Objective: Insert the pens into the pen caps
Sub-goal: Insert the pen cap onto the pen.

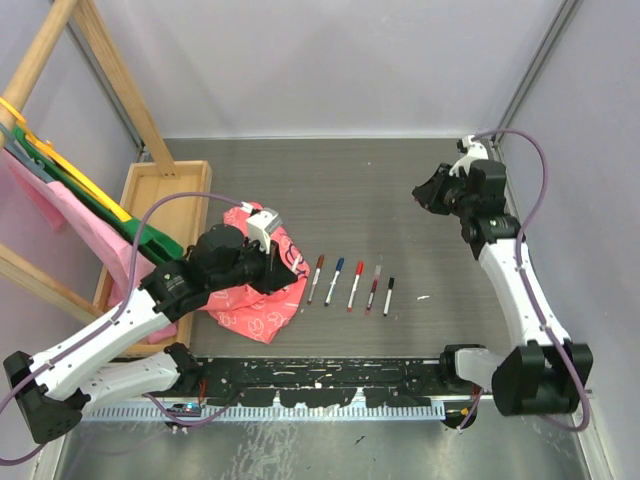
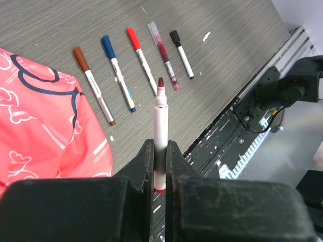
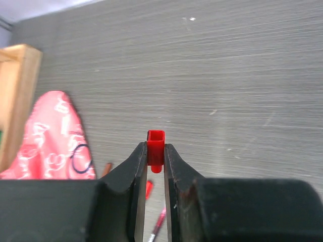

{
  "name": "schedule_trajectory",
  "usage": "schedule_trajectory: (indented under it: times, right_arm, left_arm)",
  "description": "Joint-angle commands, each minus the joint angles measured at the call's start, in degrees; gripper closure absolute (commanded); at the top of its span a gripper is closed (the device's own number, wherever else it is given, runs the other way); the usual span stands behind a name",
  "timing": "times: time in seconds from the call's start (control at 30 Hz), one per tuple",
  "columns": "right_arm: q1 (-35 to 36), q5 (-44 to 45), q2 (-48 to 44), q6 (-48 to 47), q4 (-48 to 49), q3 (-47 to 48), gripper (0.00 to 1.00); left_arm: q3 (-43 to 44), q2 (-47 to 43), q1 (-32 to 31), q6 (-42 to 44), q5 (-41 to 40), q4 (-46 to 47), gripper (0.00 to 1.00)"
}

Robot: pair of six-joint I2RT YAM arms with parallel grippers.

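Note:
My left gripper is shut on a white-barrelled pen. The pen's bare dark red tip points away from the wrist, above the table. From above, this gripper hangs over the pink cloth's right edge. My right gripper is shut on a small red pen cap, whose square open end faces outward; it is held high at the back right. Several more pens lie in a row on the table between the arms, with brown, blue, red and black caps on.
A crumpled pink patterned cloth lies left of the pen row. A wooden tray and a wooden frame with coloured cloths stand at the far left. A black rail runs along the near edge.

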Motion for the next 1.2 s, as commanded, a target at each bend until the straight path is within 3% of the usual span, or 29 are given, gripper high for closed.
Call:
schedule_trajectory:
  times: [0.0, 0.07, 0.27, 0.5, 0.87, 1.17]
  right_arm:
    - [0.9, -7.1, -7.5, 10.2, 9.9, -6.8, 1.00]
    - [2.3, -8.0, -11.3, 12.7, 12.3, -9.8, 1.00]
    - [13.8, 1.5, -21.6, 17.6, 14.8, -14.5, 1.00]
    - [24.5, 7.6, -28.0, 28.0, 26.6, -19.9, 1.00]
    - [43.9, 18.4, -25.0, 29.8, 45.1, -21.7, 1.00]
    - [49.3, 16.4, -19.9, 27.0, 51.8, -18.7, 1.00]
  left_arm:
    - [2.2, -0.6, 0.1, -3.3, 0.9, 5.7, 1.00]
    - [1.7, -0.7, 0.0, -4.7, 0.7, 7.4, 1.00]
    - [-0.7, -1.2, -0.1, -7.9, -1.8, 13.4, 1.00]
    - [-2.0, -3.2, -0.1, -8.0, 0.3, 19.9, 1.00]
    - [-5.7, -8.1, -0.1, -8.1, 6.1, 25.9, 1.00]
    - [-6.7, -8.5, -0.1, -7.7, 10.4, 28.9, 1.00]
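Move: The right gripper, holding the red pen cap, has the left hand's uncapped pen some 18 cm back and 27 cm to its left, a little higher. From the left gripper the cap lies about 20 cm ahead, 28 cm right and roughly level; the brown pen is 9 cm ahead, 5 cm right, the red pen 8 cm ahead, 14 cm right, both about 22 cm below. The right arm carries the pinched cap over to the left hand's pen, sweeping about 21 cm left and 17 cm back while climbing 13 cm, and swings its fingers from forward-and-down round to the left, tips lifting. Meanwhile the left hand keeps its grip and raises the pen some 7 cm, drifting slightly right as its right-pointing fingertips tilt up about 20 degrees. ##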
